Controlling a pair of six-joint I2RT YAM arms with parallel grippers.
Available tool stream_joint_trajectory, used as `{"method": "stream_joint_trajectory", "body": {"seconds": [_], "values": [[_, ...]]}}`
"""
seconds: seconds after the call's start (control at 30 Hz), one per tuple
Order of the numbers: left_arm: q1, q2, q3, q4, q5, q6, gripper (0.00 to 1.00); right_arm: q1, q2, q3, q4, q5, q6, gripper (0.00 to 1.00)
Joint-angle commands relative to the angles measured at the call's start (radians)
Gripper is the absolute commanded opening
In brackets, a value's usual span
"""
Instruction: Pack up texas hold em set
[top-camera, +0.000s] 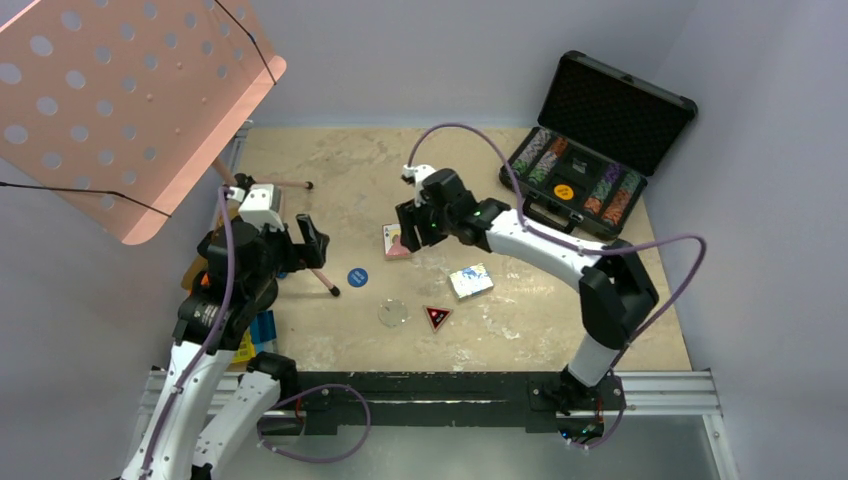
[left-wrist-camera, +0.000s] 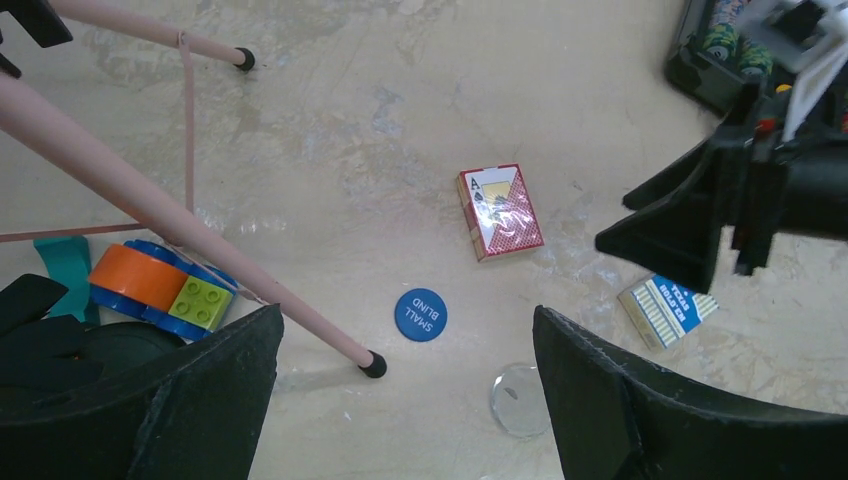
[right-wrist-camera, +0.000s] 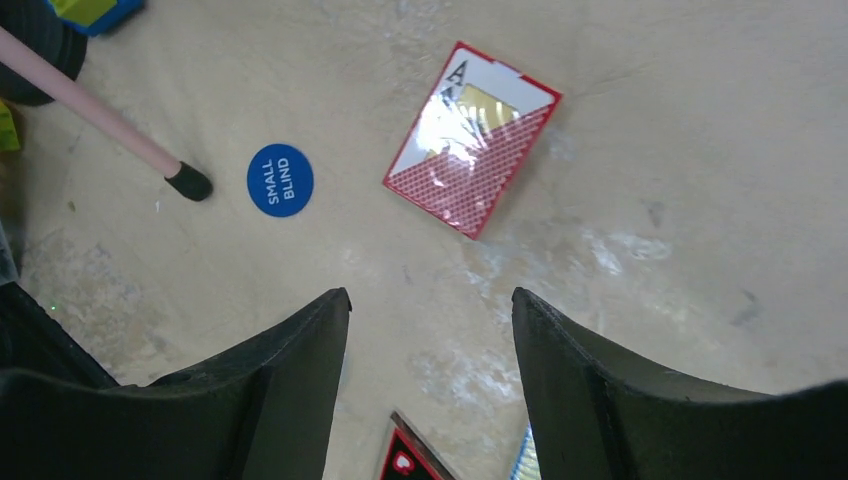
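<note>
The open black briefcase (top-camera: 612, 112) stands at the back right with rows of chips and an orange button (top-camera: 564, 190) inside. On the table lie a red card deck (top-camera: 396, 242), a blue and white deck (top-camera: 470, 281), a blue "small blind" button (top-camera: 357, 277), a clear button (top-camera: 393, 313) and a dark triangular marker (top-camera: 437, 317). My right gripper (right-wrist-camera: 430, 295) hangs open and empty just beside the red deck (right-wrist-camera: 470, 140). Farther left, the left gripper (left-wrist-camera: 405, 312) hovers wide open over the music stand's leg, holding nothing.
A pink perforated music stand (top-camera: 120, 100) leans over the back left. One of its thin legs (left-wrist-camera: 200, 245) ends in a black foot close to the blue button. An orange, green and blue block toy (left-wrist-camera: 160, 285) and coloured crates (top-camera: 255, 335) sit by my left arm.
</note>
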Motion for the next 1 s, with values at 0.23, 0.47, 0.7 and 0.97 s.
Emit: {"method": "stream_joint_trajectory", "body": {"seconds": [0.23,0.47,0.7,0.97], "values": [[0.012,-0.12,-0.035,0.081,-0.08,0.013,0.98,0.215,0.212,0.116,0.221,0.018,-0.046,0.65],[0.012,-0.123,-0.034,0.081,-0.073,0.01,0.98,0.276,0.32,0.194,0.201,0.064,-0.08,0.65],[0.012,-0.128,-0.035,0.081,-0.073,0.009,0.98,0.305,0.385,0.245,0.17,0.107,-0.13,0.65],[0.012,-0.126,-0.034,0.081,-0.072,0.01,0.97,0.329,0.462,0.313,0.124,0.148,-0.156,0.65]]}}
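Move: The blue SMALL BLIND button lies about 14 cm to the left of the right gripper, some 4 cm back and 13 cm below. The red card deck is about 6 cm ahead and 5 cm left of that gripper, the clear disc 12 cm back and 6 cm left, and the pink stand's foot 8 cm back and 19 cm left, all near table height. From the left gripper the button is roughly 5 cm ahead, 3 cm right and 23 cm below. Sweep the right gripper about 15 cm left and 10 cm down to the blue SMALL BLIND button, drawing back some 5 cm past the near side of the card deck, then finish mostly downward. Turn the wrist nearly 20 degrees counter-clockwise and keep the fingers open. Meanwhile ease the left gripper some 2 cm up and slightly left, its open fingers tipping up. ##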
